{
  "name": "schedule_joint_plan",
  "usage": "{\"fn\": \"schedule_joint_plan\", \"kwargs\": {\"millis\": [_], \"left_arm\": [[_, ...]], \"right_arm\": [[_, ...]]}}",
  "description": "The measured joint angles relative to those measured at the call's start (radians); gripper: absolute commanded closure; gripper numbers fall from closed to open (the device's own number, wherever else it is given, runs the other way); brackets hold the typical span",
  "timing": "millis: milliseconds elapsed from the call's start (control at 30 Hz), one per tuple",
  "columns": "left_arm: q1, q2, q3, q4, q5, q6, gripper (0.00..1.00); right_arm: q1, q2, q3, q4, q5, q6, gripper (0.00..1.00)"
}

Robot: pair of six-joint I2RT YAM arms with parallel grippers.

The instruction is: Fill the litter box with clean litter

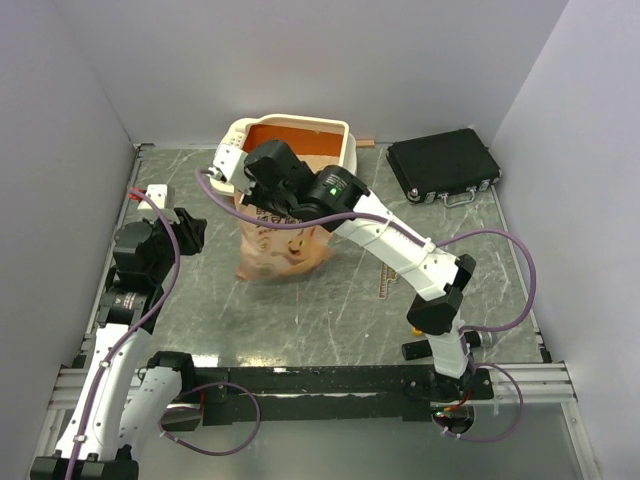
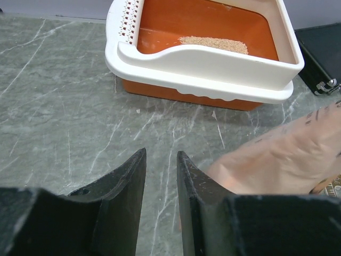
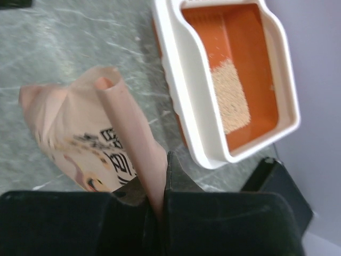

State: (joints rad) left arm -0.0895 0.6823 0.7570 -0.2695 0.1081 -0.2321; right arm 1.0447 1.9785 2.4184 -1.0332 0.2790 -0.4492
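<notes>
The litter box (image 1: 344,133), orange with a wide cream rim (image 2: 213,85), stands at the back middle of the table. A small patch of beige clean litter (image 3: 230,96) lies on its floor, also seen in the left wrist view (image 2: 216,44). A crumpled tan paper bag (image 1: 285,252) with dark print hangs in the air in front of the box. My right gripper (image 3: 162,160) is shut on a folded edge of the bag (image 3: 80,128). My left gripper (image 2: 161,154) hovers over the table left of the bag (image 2: 282,160), jaws apart with nothing between them.
A black flat case (image 1: 443,165) (image 3: 277,181) lies at the back right, its corner near the box. A small white block (image 1: 155,192) sits on my left arm's wrist. White walls enclose the table on three sides. The right arm stretches diagonally across the middle.
</notes>
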Motion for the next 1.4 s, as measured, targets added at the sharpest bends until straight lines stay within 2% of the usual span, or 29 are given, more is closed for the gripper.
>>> {"fn": "schedule_joint_plan", "kwargs": {"millis": [233,400,500,567,600,667,700,800,933,1267,1400], "left_arm": [[0.000,0.002,0.000,-0.002,0.000,0.000,0.66],[-0.001,0.005,0.000,-0.003,0.001,0.000,0.66],[-0.002,0.010,0.000,-0.006,0.003,-0.001,0.66],[-0.003,0.011,0.000,-0.006,0.004,-0.001,0.66],[-0.005,0.014,0.000,-0.006,0.003,0.000,0.66],[-0.009,0.017,0.000,-0.007,0.002,0.000,0.66],[-0.013,0.018,0.000,-0.008,0.001,0.000,0.66],[-0.019,0.018,0.000,-0.009,0.000,0.000,0.66],[-0.023,0.022,0.000,-0.009,0.001,0.000,0.66],[-0.023,0.038,0.000,-0.011,0.030,-0.010,0.66],[-0.023,0.054,0.000,-0.005,0.092,-0.022,0.63]], "right_arm": [[0.006,-0.001,-0.014,0.006,0.115,-0.016,1.00],[0.003,-0.039,-0.234,0.097,0.100,0.096,1.00],[-0.003,0.010,-0.313,0.143,0.036,0.206,1.00],[-0.009,0.055,-0.300,0.182,0.012,0.267,0.84],[-0.013,0.078,-0.279,0.197,0.002,0.299,0.59],[-0.024,0.107,-0.253,0.229,-0.030,0.362,0.36],[-0.033,0.109,-0.251,0.248,-0.052,0.385,0.28],[-0.057,0.088,-0.269,0.303,-0.088,0.425,0.22],[-0.105,-0.038,-0.419,0.375,-0.144,0.446,0.19],[-0.346,-0.630,-0.927,0.512,-0.204,0.452,0.17],[-0.450,-0.718,-1.057,0.566,-0.268,0.423,0.14]]}}
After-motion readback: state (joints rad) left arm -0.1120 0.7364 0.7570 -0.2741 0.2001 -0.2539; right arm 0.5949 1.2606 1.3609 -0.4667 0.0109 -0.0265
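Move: The right hand still pinches the litter bag by its top edge, held up. The table spot it is bound for lies some 35 cm below, about 2 cm back and 3 cm right. The litter box stands roughly 16 cm ahead, straight on, 27 cm below; the notched ruler about 8 cm back and 25 cm right, on the table. From the idle left hand that spot is about 19 cm right, level fore-and-aft, 27 cm down. The right hand lowers the litter bag about 12 cm, opens, then withdraws over 20 cm right and up. ##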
